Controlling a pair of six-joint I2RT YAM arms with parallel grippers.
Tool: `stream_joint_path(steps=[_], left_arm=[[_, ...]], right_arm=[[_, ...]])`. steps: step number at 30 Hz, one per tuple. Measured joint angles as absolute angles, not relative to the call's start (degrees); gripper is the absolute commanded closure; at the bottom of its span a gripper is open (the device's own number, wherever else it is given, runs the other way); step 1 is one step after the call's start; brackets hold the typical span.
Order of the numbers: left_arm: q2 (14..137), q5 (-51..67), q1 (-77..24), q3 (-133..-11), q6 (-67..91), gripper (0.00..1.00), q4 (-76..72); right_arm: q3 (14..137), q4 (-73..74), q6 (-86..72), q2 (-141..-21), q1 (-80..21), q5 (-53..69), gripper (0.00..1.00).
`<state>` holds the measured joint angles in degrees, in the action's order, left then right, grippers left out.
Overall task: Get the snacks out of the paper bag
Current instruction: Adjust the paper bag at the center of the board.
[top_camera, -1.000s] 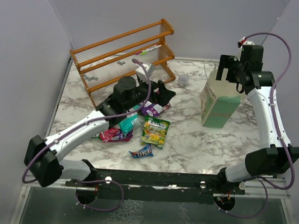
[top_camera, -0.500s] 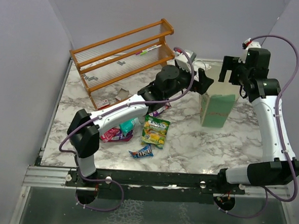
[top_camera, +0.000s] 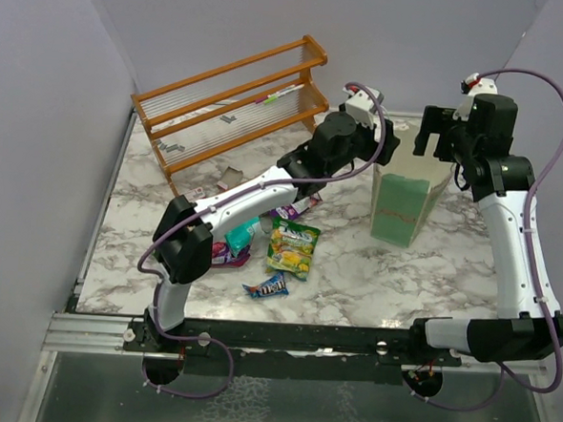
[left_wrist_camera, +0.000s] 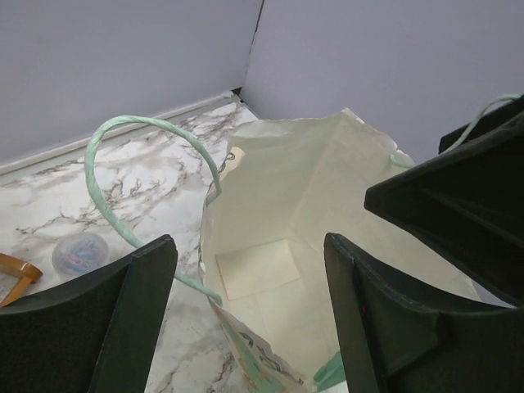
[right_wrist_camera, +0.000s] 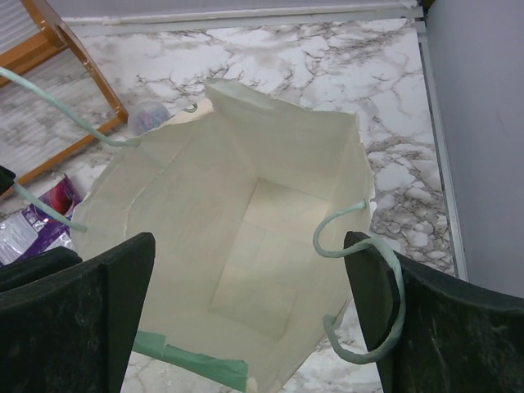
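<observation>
The mint-green paper bag (top_camera: pixel 401 207) stands upright at the back right, mouth open. Its cream inside (left_wrist_camera: pixel 282 246) shows bare down to the bottom in both wrist views (right_wrist_camera: pixel 246 237); no packet shows in it. My left gripper (top_camera: pixel 389 146) is open and empty at the bag's left rim (left_wrist_camera: pixel 250 327). My right gripper (top_camera: pixel 436 144) is open above the mouth (right_wrist_camera: pixel 250 319), and a bag handle (right_wrist_camera: pixel 372 278) drapes over its right finger. The snacks lie on the table: green-yellow (top_camera: pixel 294 247), purple (top_camera: pixel 291 209), teal (top_camera: pixel 241 234), pink-red (top_camera: pixel 218 254), and a dark blue bar (top_camera: pixel 267 287).
A wooden rack (top_camera: pixel 231 98) stands at the back left, with small white cards (top_camera: pixel 228 177) before it. A small grey cup (left_wrist_camera: pixel 79 254) sits on the marble to the left of the bag. Grey walls close in the back and right sides.
My left arm has swung from over the packets across to the bag's left rim. The right gripper has shifted slightly right, and the bag has moved a little toward the front.
</observation>
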<state>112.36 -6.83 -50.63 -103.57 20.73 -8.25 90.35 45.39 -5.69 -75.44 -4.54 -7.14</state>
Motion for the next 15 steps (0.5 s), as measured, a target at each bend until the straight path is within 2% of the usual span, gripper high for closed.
stream_joint_path(steps=[2, 6, 8, 12, 15], left_arm=[[111.35, -5.65, -50.61, -103.11, 20.03, 0.19, -7.77], [105.54, -3.86, -50.63, -98.94, 19.77, 0.05, -8.03], [101.62, -4.69, -50.61, -95.81, 20.05, 0.02, -8.6], [98.8, -6.94, -49.43, -94.89, 22.39, 0.04, -10.04], [101.71, -6.33, -47.48, -97.34, 24.29, 0.11, -10.07]], right_arm=[[90.02, 45.23, -5.69, -75.29, -4.54, -6.74, 0.01], [89.69, 44.93, -5.69, -75.29, -4.54, -6.09, 0.01], [89.69, 44.84, -5.69, -75.29, -4.54, -5.85, 0.01], [89.52, 44.6, -5.72, -75.29, -4.54, -5.45, 0.01], [88.71, 44.01, -5.69, -75.02, -4.54, -5.28, 0.01]])
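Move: The left hand, fingers part open and pointing forward-right, has the paper bag's left handle about 6 cm ahead, 1 cm to its left and 3 cm below. The bag's mouth centres roughly 4 cm ahead, 8 cm right and 6 cm below it. For the right hand, that left handle is some 6 cm ahead and 11 cm left, 3 cm lower, while the bag's right handle lies about level with it, 4 cm right. The bag's right handle stays looped over the right gripper's right finger, that wide-open hand all but still. No grip by the left fingers on the left handle can be seen; the left hand backs off some 3 cm, swings left and up about 6 cm while opening fully, then comes forward again nearly level with its start, ending above and left of the handle. ##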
